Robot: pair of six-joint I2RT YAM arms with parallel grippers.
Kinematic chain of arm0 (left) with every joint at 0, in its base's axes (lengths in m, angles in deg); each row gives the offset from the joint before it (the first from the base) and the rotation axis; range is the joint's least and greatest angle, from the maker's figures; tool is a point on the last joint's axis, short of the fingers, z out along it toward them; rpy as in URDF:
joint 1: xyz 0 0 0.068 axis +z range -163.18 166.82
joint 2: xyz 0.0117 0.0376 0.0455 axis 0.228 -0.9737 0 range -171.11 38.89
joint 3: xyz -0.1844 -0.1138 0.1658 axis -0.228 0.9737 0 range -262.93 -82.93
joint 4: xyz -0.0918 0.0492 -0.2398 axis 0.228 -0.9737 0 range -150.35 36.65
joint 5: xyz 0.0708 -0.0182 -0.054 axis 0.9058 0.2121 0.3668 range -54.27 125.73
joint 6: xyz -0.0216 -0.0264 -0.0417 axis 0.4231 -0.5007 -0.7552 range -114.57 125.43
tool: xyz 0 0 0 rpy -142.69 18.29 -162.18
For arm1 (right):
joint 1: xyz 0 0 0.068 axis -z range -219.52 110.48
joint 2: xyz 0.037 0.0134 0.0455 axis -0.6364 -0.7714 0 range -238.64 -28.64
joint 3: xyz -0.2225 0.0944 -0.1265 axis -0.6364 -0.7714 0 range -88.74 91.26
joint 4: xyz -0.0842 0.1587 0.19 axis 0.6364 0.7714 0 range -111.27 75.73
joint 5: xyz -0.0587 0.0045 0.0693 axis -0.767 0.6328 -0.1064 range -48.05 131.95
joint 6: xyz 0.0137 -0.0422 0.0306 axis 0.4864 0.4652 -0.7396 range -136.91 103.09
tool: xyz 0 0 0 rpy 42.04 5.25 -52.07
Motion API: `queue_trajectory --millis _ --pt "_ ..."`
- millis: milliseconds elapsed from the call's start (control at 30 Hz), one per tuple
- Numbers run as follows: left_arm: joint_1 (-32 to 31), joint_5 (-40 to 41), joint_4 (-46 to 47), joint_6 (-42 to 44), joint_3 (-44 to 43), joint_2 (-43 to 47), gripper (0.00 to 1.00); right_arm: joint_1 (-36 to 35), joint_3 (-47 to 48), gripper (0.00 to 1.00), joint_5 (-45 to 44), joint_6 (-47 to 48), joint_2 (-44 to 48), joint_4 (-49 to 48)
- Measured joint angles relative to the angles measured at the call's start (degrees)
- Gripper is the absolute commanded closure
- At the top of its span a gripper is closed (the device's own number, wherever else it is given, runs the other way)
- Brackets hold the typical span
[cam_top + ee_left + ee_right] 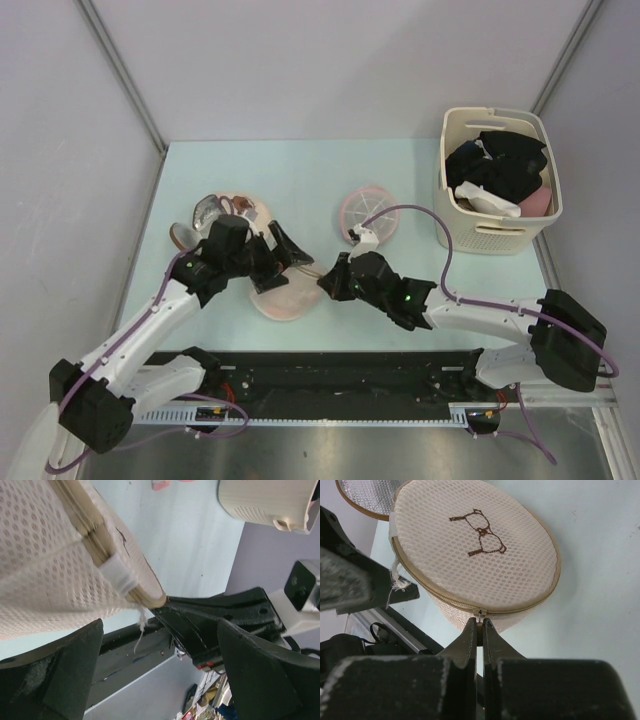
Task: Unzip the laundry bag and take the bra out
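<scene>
The laundry bag (pixel 287 298), a pale pink-cream mesh drum with a brown glasses mark on its round top (pixel 475 555), lies on the table between my two arms. My right gripper (pixel 480 625) is shut on the small metal zipper pull (pixel 480 614) at the bag's near rim, on the bag's right side in the top view (pixel 326 283). My left gripper (pixel 160 672) stands open at the bag's left edge (pixel 275 257). Nothing is between its fingers (pixel 65 675). The bag's tan seam and white tab (pixel 117 575) sit just above them. The zip looks closed. The bra is hidden.
A cream basket (pixel 500 232) with black and white clothes stands at the back right. A flat pink disc with white spokes (pixel 368 213) lies mid-table. A beige dome with silver lining (pixel 212 212) sits behind my left arm. A black rail (pixel 340 372) runs along the near edge.
</scene>
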Motion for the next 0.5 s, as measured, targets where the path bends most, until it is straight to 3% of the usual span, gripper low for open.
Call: queue_trajectory --millis 167,233,267,333,367,500 --pt "-0.24 2.21 0.74 -0.11 -0.24 -2.62 0.04 -1.36 0.00 1.00 -2.14 1.03 1.29 1.46" --pt "-0.31 2.71 1.31 -0.17 -0.24 -3.93 0.29 -1.90 0.00 1.00 -2.84 1.49 1.66 1.88" --pt "-0.35 2.95 1.79 -0.28 -0.24 -4.90 0.62 -2.12 0.00 1.00 -3.06 1.62 1.75 1.99" --pt "-0.42 3.13 2.34 -0.90 -0.24 -6.21 0.92 -2.54 0.00 1.00 -3.50 1.97 1.88 2.23" --pt "-0.46 3.26 2.47 -0.90 -0.24 -6.51 0.99 -2.67 0.00 1.00 -3.69 2.36 1.95 2.34" --pt "-0.79 3.10 1.64 0.39 -2.71 -7.41 1.00 -2.60 0.00 1.00 -3.72 4.72 3.15 3.10"
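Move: The pale tab at the laundry bag's zipper end lies just beyond the open left fingers, about 2 cm ahead, 1 cm right and 2 cm below the hand point. The zipper pull, in the right fingers, is some 8 cm right and 3 cm back of the left hand, 2 cm lower; from the right hand the tab is about 7 cm left and 5 cm ahead, level. The pink mesh disc lies roughly 17 cm ahead and 18 cm right of the left hand, 12 cm lower. The tab at the zipper's end is taken by the left hand, which eases forward about 2 cm and down 2.5 cm over it, shuts its wide-open fingers to pinch it, then starts back up by 1 cm. The right hand keeps its pinch on the zipper pull and draws about 1 cm back and to the right, rising slightly and tipping up some 5 degrees. ##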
